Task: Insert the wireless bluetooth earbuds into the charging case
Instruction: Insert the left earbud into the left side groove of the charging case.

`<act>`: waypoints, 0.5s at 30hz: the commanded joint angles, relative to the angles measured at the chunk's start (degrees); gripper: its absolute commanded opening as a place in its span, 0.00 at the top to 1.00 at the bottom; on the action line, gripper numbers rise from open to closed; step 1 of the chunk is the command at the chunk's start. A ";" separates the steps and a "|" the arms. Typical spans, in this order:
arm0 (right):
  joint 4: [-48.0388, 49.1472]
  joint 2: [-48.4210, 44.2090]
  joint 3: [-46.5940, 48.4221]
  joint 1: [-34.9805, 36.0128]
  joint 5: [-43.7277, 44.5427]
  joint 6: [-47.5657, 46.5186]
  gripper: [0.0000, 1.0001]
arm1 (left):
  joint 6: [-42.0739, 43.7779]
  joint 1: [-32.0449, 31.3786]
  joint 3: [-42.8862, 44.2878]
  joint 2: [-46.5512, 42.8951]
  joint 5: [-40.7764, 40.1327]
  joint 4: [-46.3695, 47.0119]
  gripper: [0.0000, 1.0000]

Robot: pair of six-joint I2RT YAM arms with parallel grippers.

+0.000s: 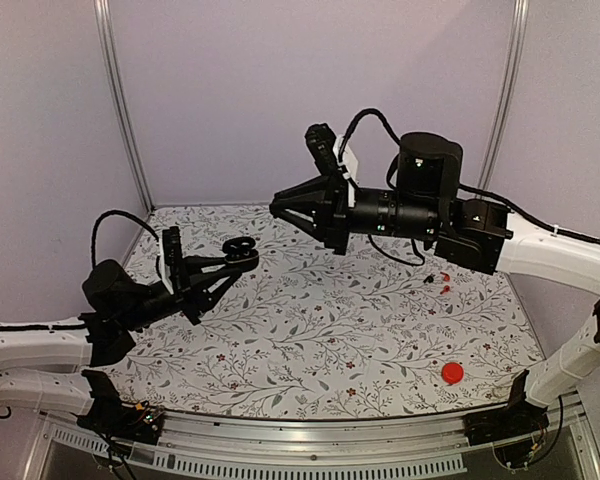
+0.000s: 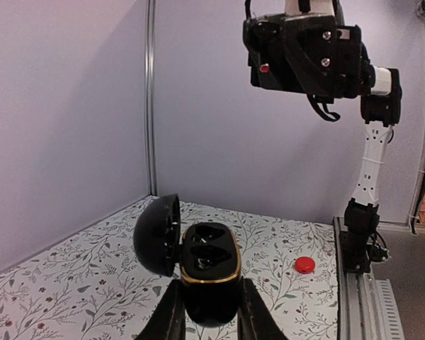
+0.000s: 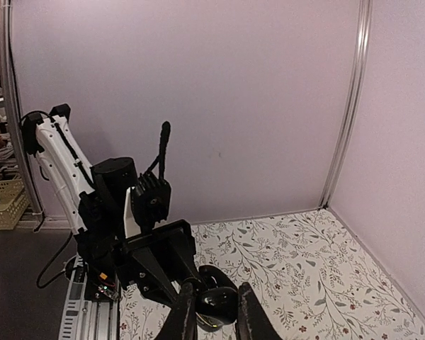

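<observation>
The charging case [image 2: 210, 262] is glossy black with a gold rim, and its lid [image 2: 158, 235] is swung open to the left. My left gripper [image 2: 211, 290] is shut on the case's base and holds it above the table. From above, the case [image 1: 242, 245] sits at the left gripper's [image 1: 238, 254] tips, left of centre. My right gripper [image 1: 277, 208] hangs in the air just up and to the right of it, pointing at it. In the right wrist view a glossy black earbud [image 3: 218, 306] fills the gap of the right gripper [image 3: 214, 289], with the case [image 3: 221, 275] just beyond. Both case sockets look dark.
A flat red disc [image 1: 452, 373] lies on the floral table near the front right, also visible as the red disc [image 2: 304, 265] in the left wrist view. Two small red-spotted bits [image 1: 446, 283] lie at mid right. The right arm [image 2: 304, 49] looms over the case. Purple walls close in the back and sides.
</observation>
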 commanded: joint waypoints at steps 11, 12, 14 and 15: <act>10.90 1.36 -2.65 2.51 -15.17 -3.13 0.90 | -2.74 -4.23 6.13 6.83 12.73 7.84 0.81; 10.62 1.56 -2.50 2.63 -15.24 -3.34 0.90 | -2.93 -4.32 6.40 7.08 12.86 7.77 0.81; 9.57 2.07 -1.94 2.92 -14.94 -3.96 0.90 | -3.19 -4.49 6.47 7.22 12.69 8.13 0.80; 8.88 2.41 -1.69 3.05 -14.53 -4.61 0.90 | -3.20 -4.55 6.57 7.26 12.84 8.02 0.80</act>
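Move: The earbud sits in my right fingertips. From my right hand, the open charging case lies about 8 cm to the left and some 10 cm lower, about level in reach; its raised lid stands roughly 3 cm farther forward and 9 cm to the left, about 9 cm lower. From my left hand, which grips the case at its fingertips, the earbud is some 10 cm to the right, 12 cm up and about 1 cm ahead. I draw my right hand back about 6 cm, edging slightly left and easing off at the end, and swing its fingers some 15 degrees counter-clockwise while keeping the earbud pinched. Meanwhile my left hand, still gripping the case, brings it about 5 cm right and back and lifts it 2 cm, turning some 15 degrees clockwise, so the case closes in under the earbud. ##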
